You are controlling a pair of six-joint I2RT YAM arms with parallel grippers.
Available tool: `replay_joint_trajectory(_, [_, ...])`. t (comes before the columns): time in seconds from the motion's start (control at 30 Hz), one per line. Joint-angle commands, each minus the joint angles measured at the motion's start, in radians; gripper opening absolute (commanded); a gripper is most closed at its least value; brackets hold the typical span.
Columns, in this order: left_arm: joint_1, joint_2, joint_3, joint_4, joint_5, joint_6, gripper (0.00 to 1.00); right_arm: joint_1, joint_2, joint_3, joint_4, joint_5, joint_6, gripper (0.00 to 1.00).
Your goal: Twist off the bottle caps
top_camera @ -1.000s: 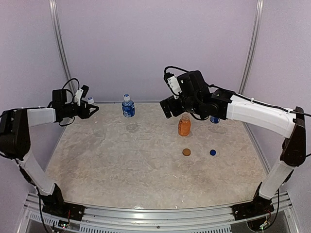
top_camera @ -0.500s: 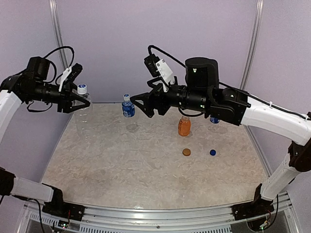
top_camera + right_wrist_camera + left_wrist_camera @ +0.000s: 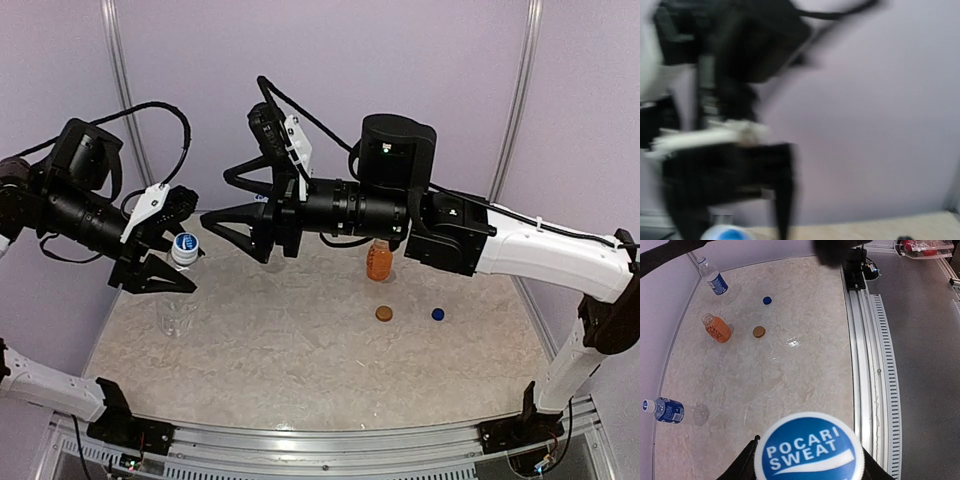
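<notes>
My left gripper (image 3: 178, 252) is shut on the neck of a tall clear bottle (image 3: 177, 312) and holds it up above the table's left side. Its blue cap (image 3: 184, 243) is screwed on and fills the bottom of the left wrist view as a round blue cap (image 3: 809, 447) with white lettering. My right gripper (image 3: 218, 200) is open, just right of that cap, with nothing between its fingers. The right wrist view is blurred; the cap (image 3: 722, 234) shows at its bottom left. An uncapped orange bottle (image 3: 379, 262) stands mid-table, with a loose brown cap (image 3: 383, 313) and a loose blue cap (image 3: 437, 313) in front.
Two blue-labelled bottles show in the left wrist view: one (image 3: 714, 281) uncapped at the back, one (image 3: 666, 410) capped near the wall. The right arm (image 3: 520, 245) reaches across the table's back. A metal rail (image 3: 320, 440) runs along the near edge.
My left gripper has lifted the clear bottle off the table and carried it forward. My right arm has swung left from the orange bottle to the held bottle's cap.
</notes>
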Motion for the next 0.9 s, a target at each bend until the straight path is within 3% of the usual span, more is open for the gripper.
replay_joint_trajectory(0.0, [-0.008, 0.02, 0.015, 0.009, -0.017, -0.03, 0.37, 0.021, -0.011, -0.073, 0.051, -0.178, -0.039, 0.79])
replay_joint_trajectory(0.07, [-0.008, 0.018, 0.014, 0.011, -0.004, -0.031, 0.37, 0.021, -0.007, -0.084, 0.071, -0.206, -0.047, 0.78])
replay_joint_trajectory(0.17, [-0.008, 0.014, 0.01, 0.029, 0.0, -0.03, 0.37, 0.022, 0.03, -0.056, 0.062, -0.205, -0.068, 0.66])
replay_joint_trajectory(0.27, [-0.008, 0.007, 0.005, 0.037, 0.004, -0.029, 0.37, 0.023, 0.068, -0.021, 0.052, -0.2, -0.086, 0.63])
replay_joint_trajectory(0.43, [-0.008, -0.007, -0.019, 0.044, 0.015, -0.026, 0.37, 0.023, 0.114, 0.036, 0.044, -0.181, -0.1, 0.5])
replay_joint_trajectory(0.7, [-0.008, -0.015, -0.024, 0.066, 0.024, -0.017, 0.37, 0.022, 0.175, 0.1, -0.006, -0.172, -0.105, 0.41])
replay_joint_trajectory(0.87, [-0.007, -0.022, -0.039, 0.068, 0.025, -0.017, 0.36, 0.023, 0.194, 0.118, -0.039, -0.172, -0.105, 0.29])
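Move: The white bottle cap on the bottle held in the left gripper lies about 5 cm to the right hand's left, 3 cm back and 5 cm below. From the left hand that cap is about 6 cm above, 2 cm right and 1 cm back. Down on the table, the blue-label bottle stands roughly 39 cm ahead of the right hand, level sideways; the orange bottle is some 34 cm ahead and 26 cm right, the brown cap about 24 cm ahead and 26 cm right. The right fingers close in around the white cap from its near and far sides, narrowing from wide open to about a third. To get there the hand first drops back and down, then slides left with a little more sinking, about 5 cm left, 4 down and 2.5 back, swinging some 10 degrees counter-clockwise. The left hand holds the bottle still. ##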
